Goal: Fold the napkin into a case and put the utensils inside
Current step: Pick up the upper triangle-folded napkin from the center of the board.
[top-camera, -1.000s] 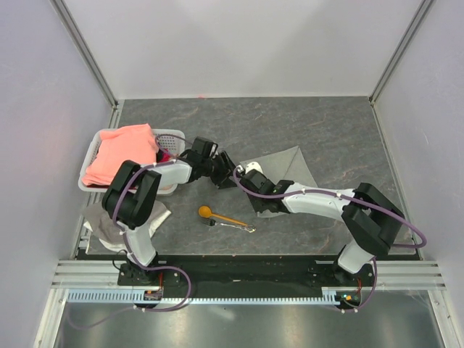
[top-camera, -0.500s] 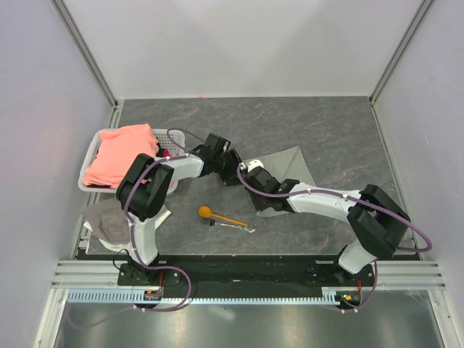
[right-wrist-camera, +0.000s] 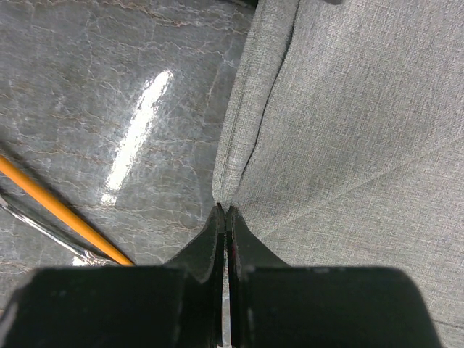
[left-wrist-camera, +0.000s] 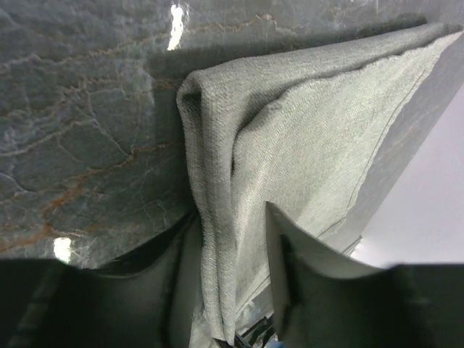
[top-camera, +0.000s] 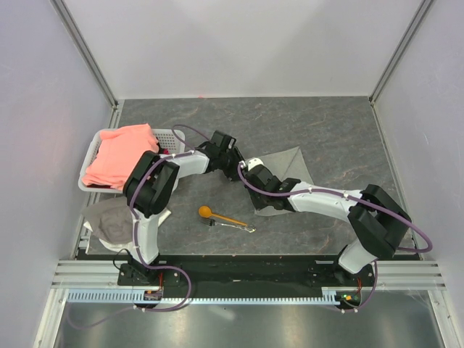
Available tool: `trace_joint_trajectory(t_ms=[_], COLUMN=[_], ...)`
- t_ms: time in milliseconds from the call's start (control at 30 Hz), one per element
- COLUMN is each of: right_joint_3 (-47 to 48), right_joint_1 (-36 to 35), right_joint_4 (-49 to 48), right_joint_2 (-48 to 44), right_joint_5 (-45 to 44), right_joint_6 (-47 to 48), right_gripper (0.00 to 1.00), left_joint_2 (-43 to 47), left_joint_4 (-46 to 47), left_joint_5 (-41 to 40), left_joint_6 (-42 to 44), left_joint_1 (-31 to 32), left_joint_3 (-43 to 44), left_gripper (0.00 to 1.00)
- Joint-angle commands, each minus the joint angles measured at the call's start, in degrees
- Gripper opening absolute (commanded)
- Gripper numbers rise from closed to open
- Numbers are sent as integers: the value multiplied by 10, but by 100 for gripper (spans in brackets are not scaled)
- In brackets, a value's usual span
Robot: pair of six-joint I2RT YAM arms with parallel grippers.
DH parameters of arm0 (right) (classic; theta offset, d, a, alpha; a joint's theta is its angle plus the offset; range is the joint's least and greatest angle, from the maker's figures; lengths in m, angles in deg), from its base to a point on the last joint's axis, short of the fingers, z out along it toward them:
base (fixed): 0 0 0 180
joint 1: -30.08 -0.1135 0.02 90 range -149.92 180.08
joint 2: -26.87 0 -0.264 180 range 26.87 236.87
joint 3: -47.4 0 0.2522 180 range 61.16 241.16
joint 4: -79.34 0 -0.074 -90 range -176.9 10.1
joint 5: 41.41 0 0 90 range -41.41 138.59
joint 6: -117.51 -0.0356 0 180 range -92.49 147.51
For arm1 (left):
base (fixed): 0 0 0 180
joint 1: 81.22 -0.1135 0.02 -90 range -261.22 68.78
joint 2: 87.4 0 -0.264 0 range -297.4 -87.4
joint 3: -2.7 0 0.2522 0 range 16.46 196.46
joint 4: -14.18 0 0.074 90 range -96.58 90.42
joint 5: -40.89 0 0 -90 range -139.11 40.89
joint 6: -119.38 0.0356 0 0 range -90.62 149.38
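Observation:
The light grey napkin (top-camera: 286,170) lies partly folded right of the table's middle. One raised fold of the napkin (left-wrist-camera: 312,130) runs between the fingers of my left gripper (left-wrist-camera: 230,217). Its jaws stand apart, with a gap showing beside the cloth. At the napkin's left corner that left gripper (top-camera: 233,165) sits next to my right gripper (top-camera: 250,168). The right gripper (right-wrist-camera: 225,210) is shut, pinching the napkin (right-wrist-camera: 348,109) at its edge. The orange spoon (top-camera: 205,212) and silvery fork (top-camera: 235,226) lie together in front of the napkin. Spoon handle (right-wrist-camera: 58,210) and fork (right-wrist-camera: 36,221) show at left.
A white basket (top-camera: 174,134) at the left holds a salmon-pink cloth (top-camera: 119,152). A whitish-grey rag (top-camera: 109,221) lies in front of it near the left arm's base. Walls close in the table on three sides.
My left gripper has moved slightly right and down at the napkin's left corner, and its jaws have narrowed around the fold. The right gripper has stayed shut on the edge.

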Motion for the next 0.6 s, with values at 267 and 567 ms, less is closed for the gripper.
trace_joint_trajectory(t_ms=[267, 567], right_joint_3=[0, 25], right_joint_1=[11, 10], right_joint_4=[-18, -13], right_joint_2=[-30, -19], right_joint_5=[24, 62], right_joint_6=[14, -19], right_gripper=[0, 0], left_joint_2=[-39, 40], left_joint_4=[-21, -20], left_joint_5=[-53, -70], left_joint_6=[45, 84], left_joint_1=[1, -21], left_joint_3=[54, 45], left_gripper=[13, 2])
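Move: The folded napkin's left edge runs between the left hand's open fingers; the spot to pinch is about 1 cm ahead and 1 cm below, straight in line sideways. From that hand the orange spoon's middle lies some 13 cm back and 6 cm left, the fork 16 cm back and 3 cm left, both about 2 cm lower. The right hand already holds the near part of this edge; from it the pinch spot is about 10 cm ahead and 4 cm left. The far part of the napkin's folded edge is pinched by the left fingers, which shut from about half open while that hand eases some 1.5 cm forward along the fold and just under 1 cm down, its wrist tilting about 5 degrees. The right hand, still clamped on the near part, rises about 1 cm and creeps slightly forward. ##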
